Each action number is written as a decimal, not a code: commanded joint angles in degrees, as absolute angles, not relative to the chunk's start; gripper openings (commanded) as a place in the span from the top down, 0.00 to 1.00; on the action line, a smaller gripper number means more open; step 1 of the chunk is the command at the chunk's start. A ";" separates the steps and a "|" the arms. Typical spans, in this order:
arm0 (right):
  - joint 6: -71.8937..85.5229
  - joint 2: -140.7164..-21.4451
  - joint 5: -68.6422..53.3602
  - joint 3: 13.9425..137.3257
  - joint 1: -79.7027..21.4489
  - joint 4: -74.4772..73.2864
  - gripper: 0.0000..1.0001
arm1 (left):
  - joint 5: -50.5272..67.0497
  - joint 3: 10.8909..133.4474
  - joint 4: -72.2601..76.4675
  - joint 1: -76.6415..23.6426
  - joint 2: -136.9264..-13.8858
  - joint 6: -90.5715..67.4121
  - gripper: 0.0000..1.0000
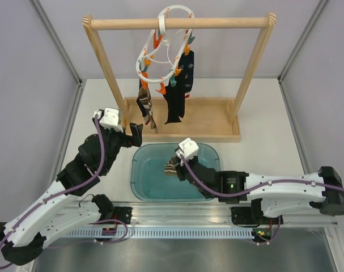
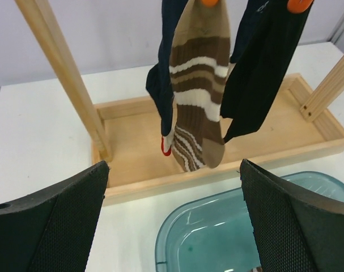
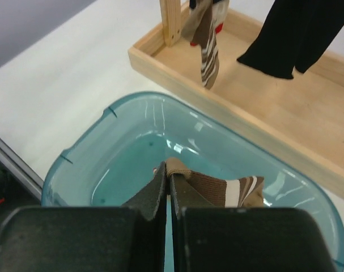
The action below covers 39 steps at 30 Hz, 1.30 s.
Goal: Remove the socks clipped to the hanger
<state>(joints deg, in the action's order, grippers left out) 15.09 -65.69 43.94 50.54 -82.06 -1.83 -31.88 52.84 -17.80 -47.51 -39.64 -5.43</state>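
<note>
The white ring hanger [image 1: 163, 48] hangs by its hook from the wooden rail, with orange and teal pegs on it. A brown striped sock [image 1: 144, 105] [image 2: 197, 85] and dark socks [image 1: 174, 105] [image 2: 262, 62] hang clipped from it. My left gripper [image 1: 136, 133] [image 2: 174, 165] is open, just in front of and below the striped sock, with nothing between its fingers. My right gripper [image 1: 176, 164] [image 3: 167, 175] is shut on the cuff of another brown striped sock [image 3: 234, 190], held up above the teal basin [image 1: 139, 164].
The wooden rail frame [image 1: 177, 24] stands on a shallow wooden tray base [image 1: 217, 122] behind the basin [image 3: 75, 153]. Its left post [image 2: 64, 73] is close to my left gripper. White table [image 1: 257, 153] lies to the right.
</note>
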 commanded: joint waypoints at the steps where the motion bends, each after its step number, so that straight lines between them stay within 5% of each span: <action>1: 21.70 -67.15 44.83 48.34 -83.23 -3.60 0.99 | -35.50 51.42 -16.44 -47.64 -36.31 -1.76 0.00; 15: 29.44 -72.86 45.44 40.52 -82.35 5.09 0.94 | -35.07 49.66 -15.38 -47.37 -36.39 -1.76 0.00; 16: 30.40 -73.30 45.27 40.43 -82.27 5.36 0.71 | -35.07 49.57 -15.29 -47.37 -36.39 -1.84 0.00; 19: 31.02 -74.35 45.78 40.43 -82.35 5.63 0.27 | -35.24 49.48 -15.38 -47.37 -36.12 -1.85 0.00; 22: 30.59 -74.09 46.32 40.43 -82.27 5.45 0.02 | -35.24 49.22 -15.12 -47.37 -35.95 -1.85 0.00; 39: 31.56 -70.22 43.77 38.32 -78.22 6.94 0.02 | -34.02 48.60 -14.77 -47.29 -35.51 -1.50 0.00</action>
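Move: Nearly under the right hand, which still pinches the striped sock, lies the middle of the teal bin: some 2 cm farther ahead, level sideways, about 19 cm below. The second striped sock hangs about 17 cm ahead of that hand, 8 cm to its left and 3 cm higher; the black sock hangs roughly 19 cm ahead, 1 cm to the right and 3 cm higher. From the left hand, the bin's middle is about 6 cm back, 14 cm right and 28 cm down. Sinking almost straight down into the space over the teal bin, the right hand carries the pinched striped sock about 11 cm lower while the fingers tip down some 10 degrees. As the descent ends, the fingers spread from shut to fully open and let go of the sock, then stay wide just above the bin floor area with hardly any further travel. ##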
